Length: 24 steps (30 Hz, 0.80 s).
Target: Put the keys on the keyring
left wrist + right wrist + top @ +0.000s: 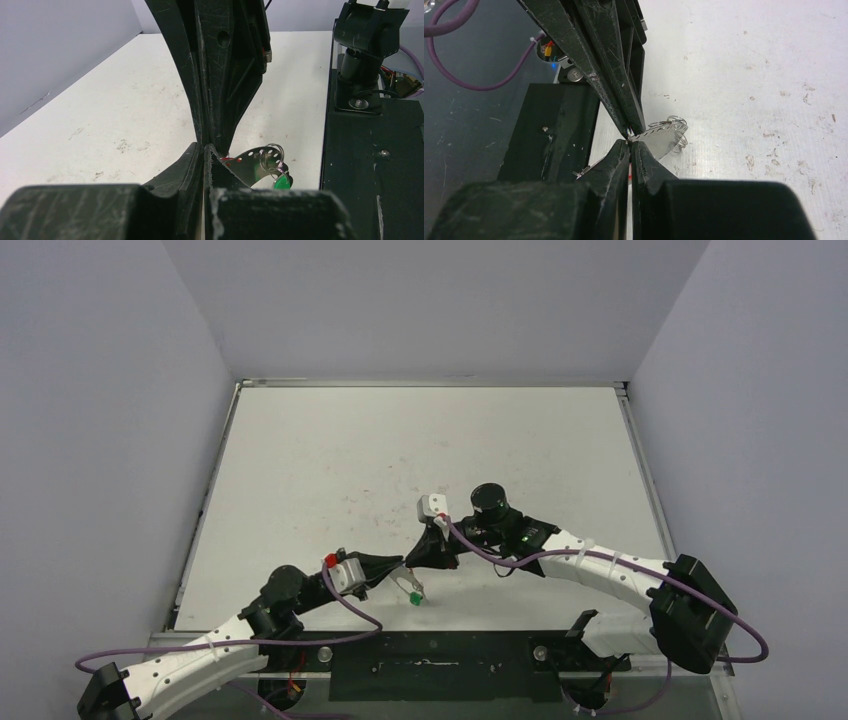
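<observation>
Both grippers meet tip to tip above the table's near edge: my left gripper (398,570) and my right gripper (432,552). A bent silver strip (247,162) with a row of holes sticks out beside the shut left gripper (205,146). It carries small split rings and a green tag (283,183) that hangs below (413,597). A bit of red tag (226,159) shows behind it. My right gripper (629,142) is shut on the keyring's thin wire (629,134), next to the strip (658,140). The left fingers (609,60) pinch the same spot from the side.
The black base plate (370,165) lies along the near edge, with the right arm's base (360,60) on it. A purple cable (474,75) loops over the dark floor. The scuffed white table (420,450) stretches away between grey walls.
</observation>
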Each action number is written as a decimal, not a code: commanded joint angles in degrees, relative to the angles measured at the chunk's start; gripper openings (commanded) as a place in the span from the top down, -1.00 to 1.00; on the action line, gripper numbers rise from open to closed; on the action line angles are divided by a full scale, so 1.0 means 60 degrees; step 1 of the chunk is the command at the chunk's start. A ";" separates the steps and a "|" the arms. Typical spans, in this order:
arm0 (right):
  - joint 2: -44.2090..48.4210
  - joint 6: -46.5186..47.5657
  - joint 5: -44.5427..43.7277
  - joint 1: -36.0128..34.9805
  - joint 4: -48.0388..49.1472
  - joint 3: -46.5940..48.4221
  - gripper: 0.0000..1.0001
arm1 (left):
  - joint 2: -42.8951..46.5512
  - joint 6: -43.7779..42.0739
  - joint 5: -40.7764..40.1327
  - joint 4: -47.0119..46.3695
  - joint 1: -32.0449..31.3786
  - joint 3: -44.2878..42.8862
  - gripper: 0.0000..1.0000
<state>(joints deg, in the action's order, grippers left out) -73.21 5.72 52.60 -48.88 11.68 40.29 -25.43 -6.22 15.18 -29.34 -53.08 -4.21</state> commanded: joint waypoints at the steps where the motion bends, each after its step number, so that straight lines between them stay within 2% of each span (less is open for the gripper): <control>1: 0.0109 0.0685 -0.0068 -0.0054 -0.0465 0.0374 1.00 | 0.0174 0.0039 0.0065 -0.0487 -0.0016 -0.0317 1.00; 2: 0.0160 0.0863 -0.0205 -0.0069 -0.0896 0.0513 1.00 | 0.0224 0.0007 0.0050 -0.0350 -0.0014 -0.0351 0.98; 5: 0.0118 0.1543 -0.0748 -0.0170 -0.2919 0.1320 1.00 | 0.0341 -0.0116 0.0109 0.0353 -0.0018 -0.0550 0.72; 9: -0.0303 0.2415 -0.1822 -0.0463 -0.5931 0.2698 1.00 | 0.0517 -0.0395 0.0185 0.1593 -0.0008 -0.0995 0.53; 12: -0.0729 0.2859 -0.2613 -0.0810 -0.7578 0.3794 1.00 | 0.0561 -0.0575 0.0128 0.2508 -0.0022 -0.1333 0.40; 19: -0.2355 0.2578 -0.3818 -0.1226 -1.0363 0.6071 1.00 | 0.0328 -0.0856 0.0095 0.3432 -0.0016 -0.1773 0.30; 24: -0.3357 0.2157 -0.3925 -0.1366 -1.1086 0.6991 1.00 | -0.0083 -0.0853 0.0231 0.3273 -0.0016 -0.1789 0.29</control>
<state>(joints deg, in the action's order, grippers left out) -90.43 20.01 33.19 -56.36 -47.59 78.74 -24.25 -10.55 15.46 -10.04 -53.17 -12.05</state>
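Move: The small ring through the punched metal plate is at the touching fingertips of both hands, within about 1 cm of each hand point. The plate's middle hangs some 4 cm below the left hand, about 2 cm back and 1 cm to its right. The green tag hangs about 6 cm back, 2 cm right and 5 cm below that hand; the red tag is roughly 1 cm back, 2 cm right and 4 cm below it. The left fingers let go of the ring, opening to about a third and staying around it, while the left hand keeps its place to within a centimetre and tips its fingers some 10 degrees further down. The right hand keeps its shut pinch on the ring and swings its wrist so the left-pointing fingers tip about 35 degrees more steeply down, the fingertips drifting only about 1 cm forward and down. ##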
